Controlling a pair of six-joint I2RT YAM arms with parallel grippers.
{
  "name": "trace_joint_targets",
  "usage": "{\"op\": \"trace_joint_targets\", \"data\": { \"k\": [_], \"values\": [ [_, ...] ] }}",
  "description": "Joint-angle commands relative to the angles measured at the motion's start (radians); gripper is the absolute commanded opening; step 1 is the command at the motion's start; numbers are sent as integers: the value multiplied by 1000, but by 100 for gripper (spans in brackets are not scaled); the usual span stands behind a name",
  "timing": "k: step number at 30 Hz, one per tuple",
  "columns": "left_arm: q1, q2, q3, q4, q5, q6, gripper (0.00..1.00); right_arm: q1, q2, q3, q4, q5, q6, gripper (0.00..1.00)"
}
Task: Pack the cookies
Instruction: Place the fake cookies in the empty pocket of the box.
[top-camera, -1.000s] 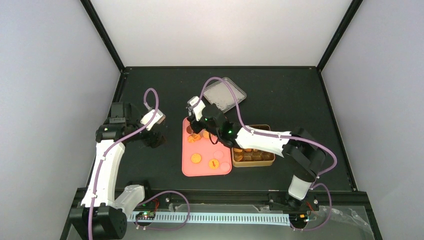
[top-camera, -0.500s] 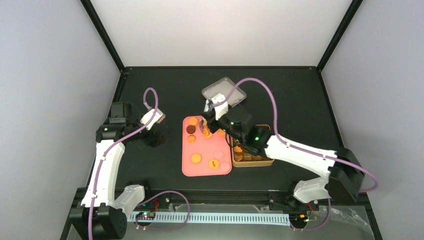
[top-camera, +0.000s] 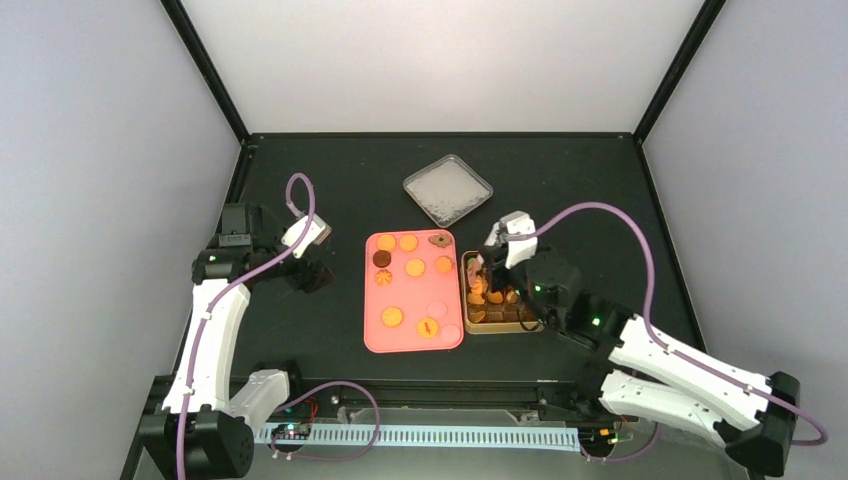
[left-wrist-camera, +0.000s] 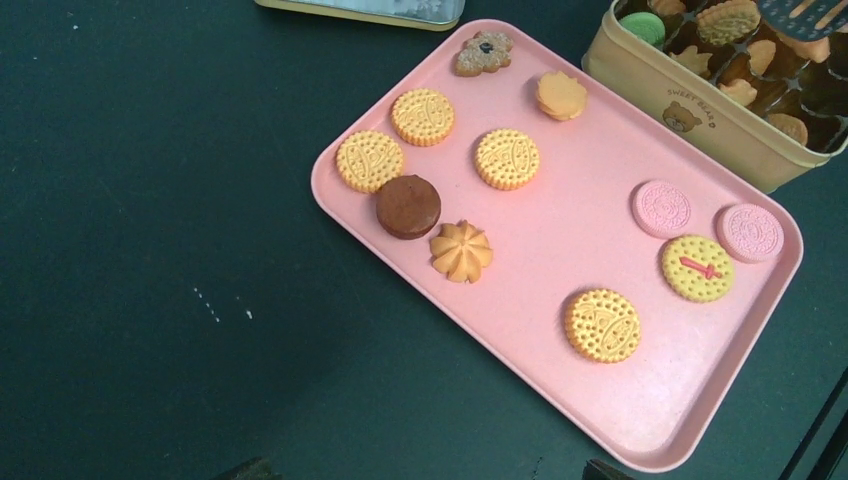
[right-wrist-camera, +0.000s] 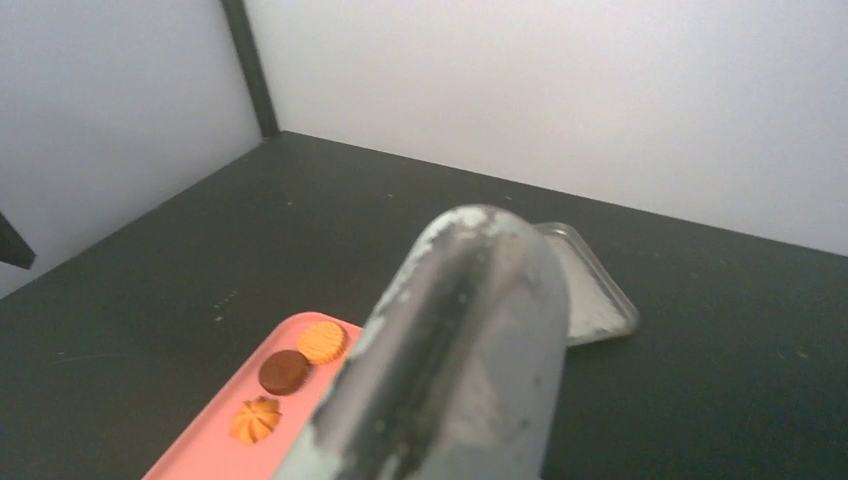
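Observation:
Several cookies (left-wrist-camera: 506, 158) lie spread on a pink tray (left-wrist-camera: 580, 230): mostly golden, one dark brown (left-wrist-camera: 408, 206), two pale pink. More cookies fill a beige tin (left-wrist-camera: 700, 110) beside the tray's right edge. My right gripper (top-camera: 500, 258) is shut on metal tongs (right-wrist-camera: 450, 350), whose tips hang over the tin's far-left part; whether they carry a cookie I cannot tell. The tongs' handle blocks the lower middle of the right wrist view. My left gripper (top-camera: 315, 270) stands open over bare table left of the tray, nothing between its fingers.
The tin's grey lid (top-camera: 448, 189) lies on the table behind the tray. Black frame posts and white walls close in the dark table (top-camera: 600, 200) on three sides.
My right arm has swung the tongs from the tray's far-left cookies rightward to above the tin. The left arm has not moved.

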Motion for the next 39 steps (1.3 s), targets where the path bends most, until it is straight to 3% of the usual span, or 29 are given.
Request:
{"op": "trace_joint_targets", "data": {
  "k": [1, 21, 39],
  "values": [
    [6, 9, 7, 24, 34, -15, 81, -1, -112, -34, -117, 128, 66, 5],
    [7, 31, 19, 31, 33, -21, 81, -2, -205, -150, -118, 146, 158, 8],
    [6, 36, 31, 15, 14, 3, 81, -2, -278, -115, -289, 143, 226, 11]
  ]
}}
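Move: The empty pocket in the box's near row, second from the left, lies about 7 cm back, 2 cm right and 24 cm below the right hand, whose tongs hang down with a cookie in them. The cookie in the near-left pocket is 4 cm left of it; the cookie behind it stands 4 cm farther out. The two pink cookies on the tray lie about 10 cm back and 8 cm left of the hand. From the left hand the pocket is some 40 cm right, 5 cm back and 16 cm down. Still gripping the tongs with the cookie pinched in their tips, the right hand carries it across the box towards the near row: first quickly right about 5 cm, then down 3–4 cm, ending in a slow creep farther right and slightly back. The wrist turns some 10 degrees clockwise; the fingers keep their hold. ##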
